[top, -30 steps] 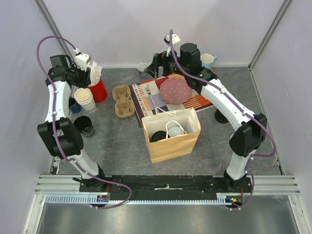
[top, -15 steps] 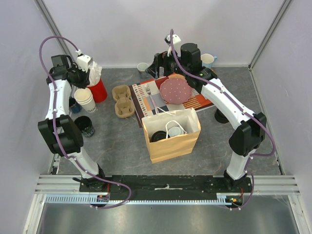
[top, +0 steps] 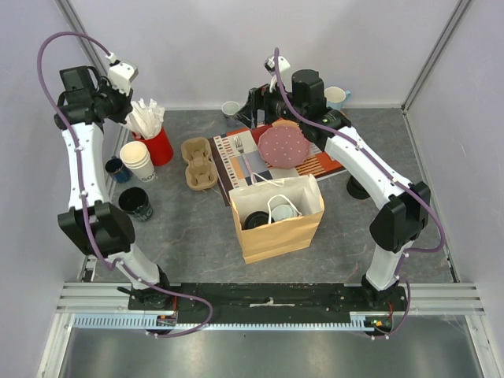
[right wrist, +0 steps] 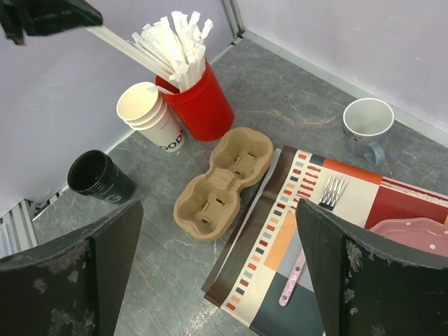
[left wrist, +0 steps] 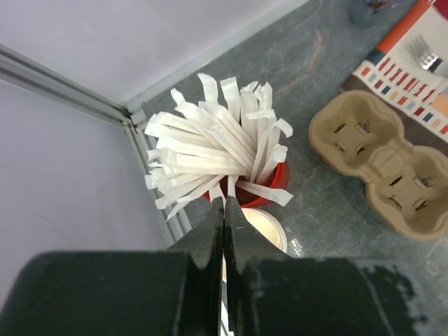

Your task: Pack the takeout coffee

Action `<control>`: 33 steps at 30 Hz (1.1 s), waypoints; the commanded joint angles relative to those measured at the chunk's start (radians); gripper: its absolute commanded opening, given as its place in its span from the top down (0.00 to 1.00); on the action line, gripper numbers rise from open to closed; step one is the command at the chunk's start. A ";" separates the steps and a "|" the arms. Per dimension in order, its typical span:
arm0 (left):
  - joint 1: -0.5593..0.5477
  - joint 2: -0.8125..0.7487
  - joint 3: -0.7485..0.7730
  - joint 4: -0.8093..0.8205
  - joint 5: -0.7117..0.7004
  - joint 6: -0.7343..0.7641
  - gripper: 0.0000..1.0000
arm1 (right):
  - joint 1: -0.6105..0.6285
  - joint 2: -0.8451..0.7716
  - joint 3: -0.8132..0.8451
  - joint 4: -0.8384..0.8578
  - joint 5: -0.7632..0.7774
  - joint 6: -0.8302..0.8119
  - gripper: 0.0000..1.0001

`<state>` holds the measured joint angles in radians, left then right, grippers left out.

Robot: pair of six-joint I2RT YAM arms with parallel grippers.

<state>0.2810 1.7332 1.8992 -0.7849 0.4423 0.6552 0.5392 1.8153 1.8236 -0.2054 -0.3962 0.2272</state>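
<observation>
The takeout coffee stands inside the open brown paper bag: a black lid and a white lid show side by side. My left gripper is raised at the back left, above the red cup of wrapped straws. In the left wrist view its jaws are pressed together on two wrapped straws. From the right wrist view those straws slant from the gripper down to the red cup. My right gripper hangs open over the placemat's left edge, holding nothing.
A cardboard two-cup carrier lies left of the placemat, which holds a fork and a pink plate. Stacked spare cups, a black cup and a blue mug stand at the left. Two mugs are at the back.
My left gripper has shut on two wrapped straws and risen up. The right arm has not moved.
</observation>
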 commanded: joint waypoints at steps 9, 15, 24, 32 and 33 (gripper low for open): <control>-0.039 -0.164 0.087 -0.063 0.072 -0.054 0.98 | -0.004 -0.013 0.049 0.054 -0.130 -0.028 0.02; -0.051 -0.187 0.169 -0.065 0.069 -0.080 0.98 | -0.004 -0.020 0.043 0.081 -0.167 -0.017 0.02; -0.176 -0.264 0.225 -0.114 0.130 -0.150 0.98 | 0.007 -0.051 0.023 0.280 -0.263 -0.026 0.03; -0.269 -0.267 0.340 -0.166 0.324 -0.245 0.98 | 0.018 -0.109 0.097 0.309 -0.271 -0.156 0.02; -0.269 -0.264 0.359 -0.166 0.352 -0.258 0.98 | 0.018 -0.116 0.106 0.293 -0.271 -0.175 0.02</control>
<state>0.0193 1.4883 2.1876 -0.9306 0.6510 0.4896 0.5526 1.7729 1.8431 0.0494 -0.6395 0.1543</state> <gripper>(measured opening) 0.029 0.979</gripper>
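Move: The left hand, already pinching two straws, has the paper bag about 28 cm back, 47 cm to its right and 20 cm below. The red straw cup stands some 12 cm ahead, 3 cm right and 22 cm below, the white cups about 4 cm ahead and 1 cm right, and the cup carrier about 8 cm ahead and 19 cm right. From the open right hand the straws are roughly 33 cm left, 10 cm farther out and 9 cm lower. Keeping its pinch on the two straws, the left hand draws their far ends up clear of the bundle in the red cup, rising some 19 cm while backing about 11 cm. It then sweeps right, swinging clockwise and tipping its fingers up, towards the bag and right gripper. The right hand, still wide open, rises some 9 cm, edging back and angling its fingers up and counter-clockwise. ##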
